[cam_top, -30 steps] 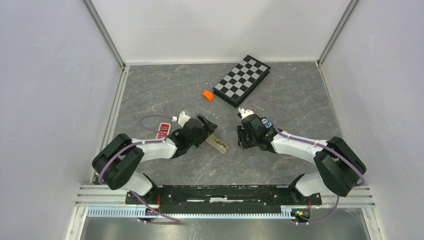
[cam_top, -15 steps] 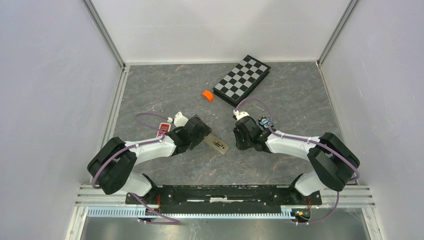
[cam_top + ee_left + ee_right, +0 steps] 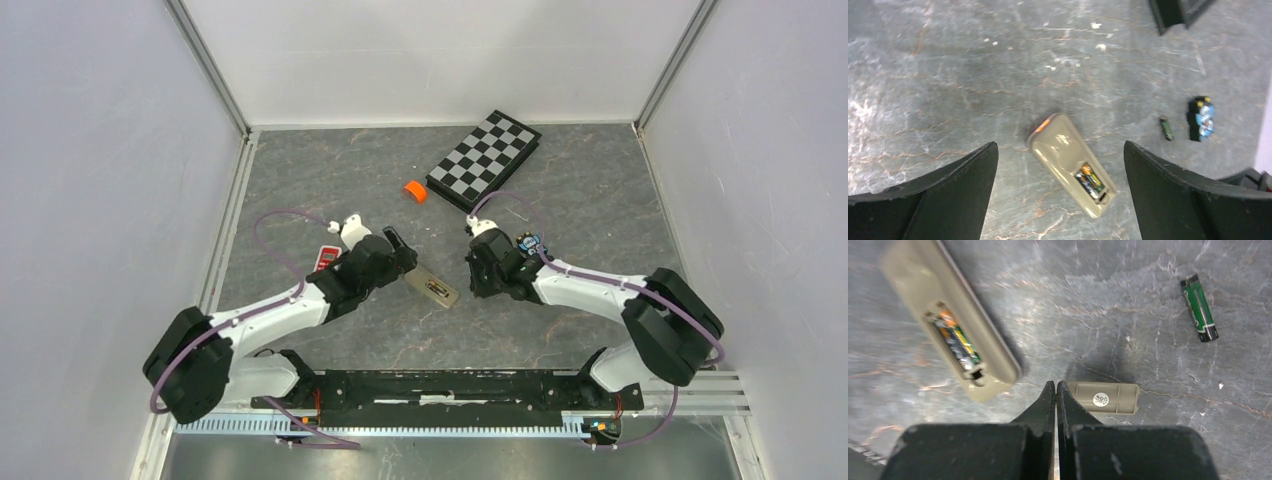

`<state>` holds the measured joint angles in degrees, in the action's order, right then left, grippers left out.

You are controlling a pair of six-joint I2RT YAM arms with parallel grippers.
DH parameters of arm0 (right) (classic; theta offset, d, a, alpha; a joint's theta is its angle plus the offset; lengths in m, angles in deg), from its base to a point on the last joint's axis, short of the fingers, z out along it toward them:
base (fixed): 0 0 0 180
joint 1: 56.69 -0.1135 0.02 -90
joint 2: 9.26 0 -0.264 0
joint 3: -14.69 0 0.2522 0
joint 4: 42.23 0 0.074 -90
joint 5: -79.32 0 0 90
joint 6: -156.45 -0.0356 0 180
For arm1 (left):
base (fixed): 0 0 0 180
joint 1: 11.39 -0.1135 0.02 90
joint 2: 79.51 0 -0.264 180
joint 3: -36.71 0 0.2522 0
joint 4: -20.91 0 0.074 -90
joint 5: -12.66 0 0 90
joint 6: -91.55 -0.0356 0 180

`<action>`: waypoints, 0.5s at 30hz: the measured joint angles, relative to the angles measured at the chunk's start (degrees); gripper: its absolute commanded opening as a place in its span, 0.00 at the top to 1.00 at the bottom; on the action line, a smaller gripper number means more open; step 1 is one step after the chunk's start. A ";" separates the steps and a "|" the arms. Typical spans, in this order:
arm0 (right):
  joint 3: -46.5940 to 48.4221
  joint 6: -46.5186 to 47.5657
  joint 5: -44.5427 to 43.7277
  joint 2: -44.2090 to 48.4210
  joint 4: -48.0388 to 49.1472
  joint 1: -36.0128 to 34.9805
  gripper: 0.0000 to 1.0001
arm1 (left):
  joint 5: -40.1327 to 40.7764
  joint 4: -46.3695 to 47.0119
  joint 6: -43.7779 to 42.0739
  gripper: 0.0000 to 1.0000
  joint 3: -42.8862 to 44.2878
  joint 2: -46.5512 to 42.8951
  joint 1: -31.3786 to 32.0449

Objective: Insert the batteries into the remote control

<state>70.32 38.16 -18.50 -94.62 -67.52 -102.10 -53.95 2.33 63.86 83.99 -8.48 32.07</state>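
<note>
The beige remote control [image 3: 1063, 150] lies back-up on the grey floor, its compartment uncovered with batteries [image 3: 1090, 181] seated inside. My left gripper [image 3: 1059, 145] hovers above it, open wide, its fingers apart from the remote on both sides. One loose green battery [image 3: 1199, 307] lies to the right. In the right wrist view, the remote [image 3: 923, 290] sits at upper left and the beige battery cover [image 3: 1103, 397] lies flat on the floor. My right gripper [image 3: 1055, 385] is shut and empty, its tips right beside the cover's left end.
A folded chessboard [image 3: 484, 160] and an orange roll [image 3: 415, 190] lie at the back. A blue-and-black square gadget [image 3: 1201, 119] sits near the loose battery. A red item [image 3: 325, 258] lies by the left arm. Walls close in on three sides.
My right gripper's jaws have closed fully, with nothing in them. The left arm has drawn back and lifted off the remote, uncovering more of it.
</note>
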 measured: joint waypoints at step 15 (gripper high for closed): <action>-1.25 -16.48 28.13 13.31 16.06 16.11 1.00 | -28.37 24.52 -14.27 0.00 -3.17 -7.28 -9.99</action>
<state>69.08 21.68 9.63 -81.31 -51.46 -85.99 -82.32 26.85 49.58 80.82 -15.76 22.08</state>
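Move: The remote control lies back-up on the table about 10 cm to the right gripper's left, 1 cm ahead and 1 cm lower; that gripper already pinches the battery cover. The loose green battery is some 7 cm ahead and 7 cm right of it, the blue toy about 11 ahead and 13 right. From the open left gripper, the remote control is roughly 6 cm right, 2 cm back and 6 cm below; the red-and-white remote sits some 18 cm left and 3 cm ahead. Raise the right gripper quickly, about 13 cm, easing it some 4 cm forward and slightly left; keep its shut fingers on the battery cover and roll its left side up about 40 degrees. Meanwhile lift the empty left gripper about 10 cm clear above the remote control, easing right, its fingers tipping up and swinging clockwise, still wide open. ##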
